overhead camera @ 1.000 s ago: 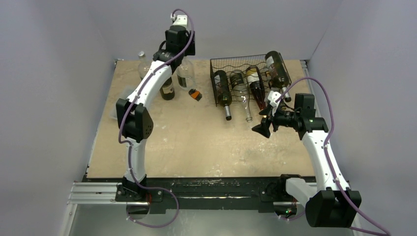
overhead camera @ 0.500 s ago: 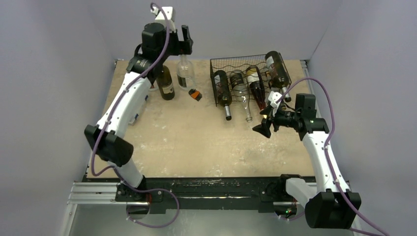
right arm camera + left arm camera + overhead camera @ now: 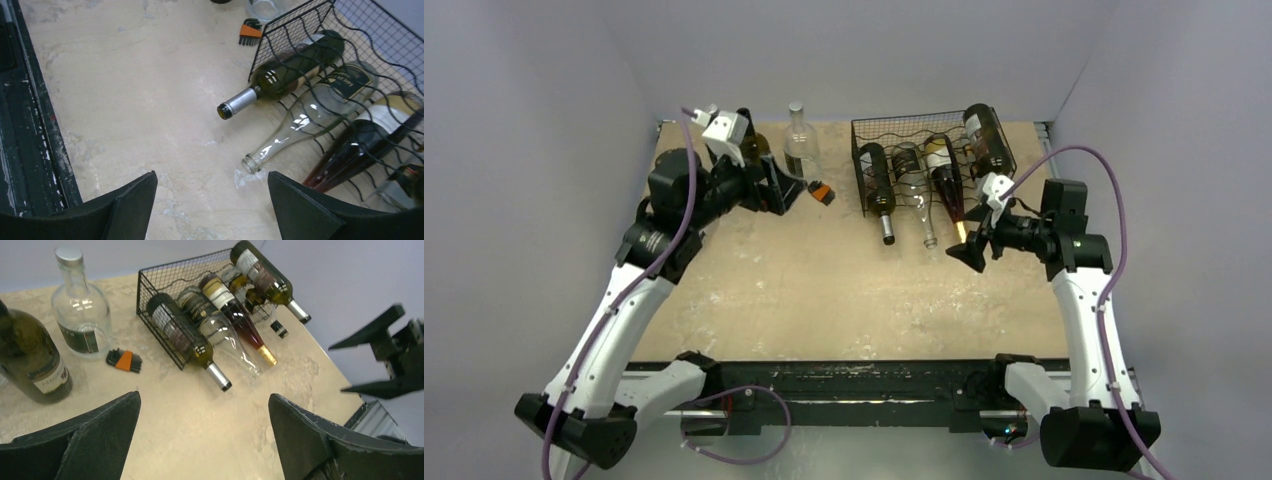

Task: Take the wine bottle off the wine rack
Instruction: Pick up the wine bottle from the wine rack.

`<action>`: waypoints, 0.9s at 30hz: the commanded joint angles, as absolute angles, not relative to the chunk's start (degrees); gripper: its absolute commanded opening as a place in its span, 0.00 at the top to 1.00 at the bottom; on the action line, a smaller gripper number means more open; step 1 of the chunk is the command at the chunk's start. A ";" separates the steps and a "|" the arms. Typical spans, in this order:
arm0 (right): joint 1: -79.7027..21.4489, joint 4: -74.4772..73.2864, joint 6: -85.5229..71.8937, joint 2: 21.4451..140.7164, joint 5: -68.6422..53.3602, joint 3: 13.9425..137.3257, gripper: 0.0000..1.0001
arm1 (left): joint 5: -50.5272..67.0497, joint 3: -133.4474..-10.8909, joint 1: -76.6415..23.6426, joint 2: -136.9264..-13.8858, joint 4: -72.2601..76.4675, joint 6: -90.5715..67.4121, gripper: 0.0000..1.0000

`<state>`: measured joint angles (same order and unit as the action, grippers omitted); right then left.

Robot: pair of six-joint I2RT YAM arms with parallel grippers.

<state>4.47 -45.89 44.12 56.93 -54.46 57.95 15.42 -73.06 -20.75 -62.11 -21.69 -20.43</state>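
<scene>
The black wire wine rack (image 3: pixel 929 128) stands at the back right, with several wine bottles lying in it. A dark green bottle (image 3: pixel 876 180), a clear bottle (image 3: pixel 916 185) and an amber bottle (image 3: pixel 945 175) point their necks at me. Another dark bottle (image 3: pixel 987 140) lies on top at the rack's right end. My right gripper (image 3: pixel 970 245) hovers open just in front of the necks; in its wrist view the clear bottle (image 3: pixel 310 115) has its mouth near the right finger. My left gripper (image 3: pixel 782 190) is open and empty, left of the rack (image 3: pixel 165 277).
A clear bottle (image 3: pixel 799 145) and a dark green bottle (image 3: pixel 30 360) stand upright at the back left. An orange-and-black hex key set (image 3: pixel 822 192) lies between them and the rack. A black rail (image 3: pixel 854 380) runs along the near edge. Grey walls enclose the table.
My left gripper opened wide and swung up and toward the near edge from above the upright bottles to high over the table's left. My right gripper shifted slightly right, toward the rack.
</scene>
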 commanded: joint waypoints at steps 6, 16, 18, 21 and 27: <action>4.72 -45.94 34.37 59.74 -46.59 71.85 0.14 | 20.06 -58.69 -20.57 -50.06 -21.66 -13.06 0.00; 8.24 -36.58 21.28 66.00 -38.57 74.93 0.10 | 24.35 -53.48 -20.57 -47.16 -21.14 -11.07 0.00; 9.97 -34.27 19.11 67.41 -38.00 74.88 0.10 | 24.38 -53.51 -20.57 -47.13 -21.30 -10.78 0.00; 11.78 -31.39 16.06 69.62 -36.14 75.12 0.10 | 23.91 -53.63 -20.57 -47.02 -21.77 -10.47 0.00; 13.23 -25.99 10.82 74.79 -29.73 74.88 0.10 | 23.70 -53.62 -20.57 -47.00 -22.08 -10.12 0.00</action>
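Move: The top wine bottle on the rack's right side lies with its middle about 25 cm ahead of the right hand, 11 cm to its right and roughly 6 cm lower. The red wine bottle in the lower row is some 20 cm straight ahead, with the lying clear bottle about 9 cm to the left of that one, both around 16 cm below the hand. From the left hand the top wine bottle is roughly 20 cm ahead, 52 cm right and 19 cm lower. Heading for the neck of the top wine bottle, the empty right hand goes forward and to its right, about 15 cm in all, first rising some 6 cm and then sinking about half of that, while swinging clockwise some 35 degrees with its fingers staying open. The left hand, also open, draws down and back away from the standing bottles, then waits. ##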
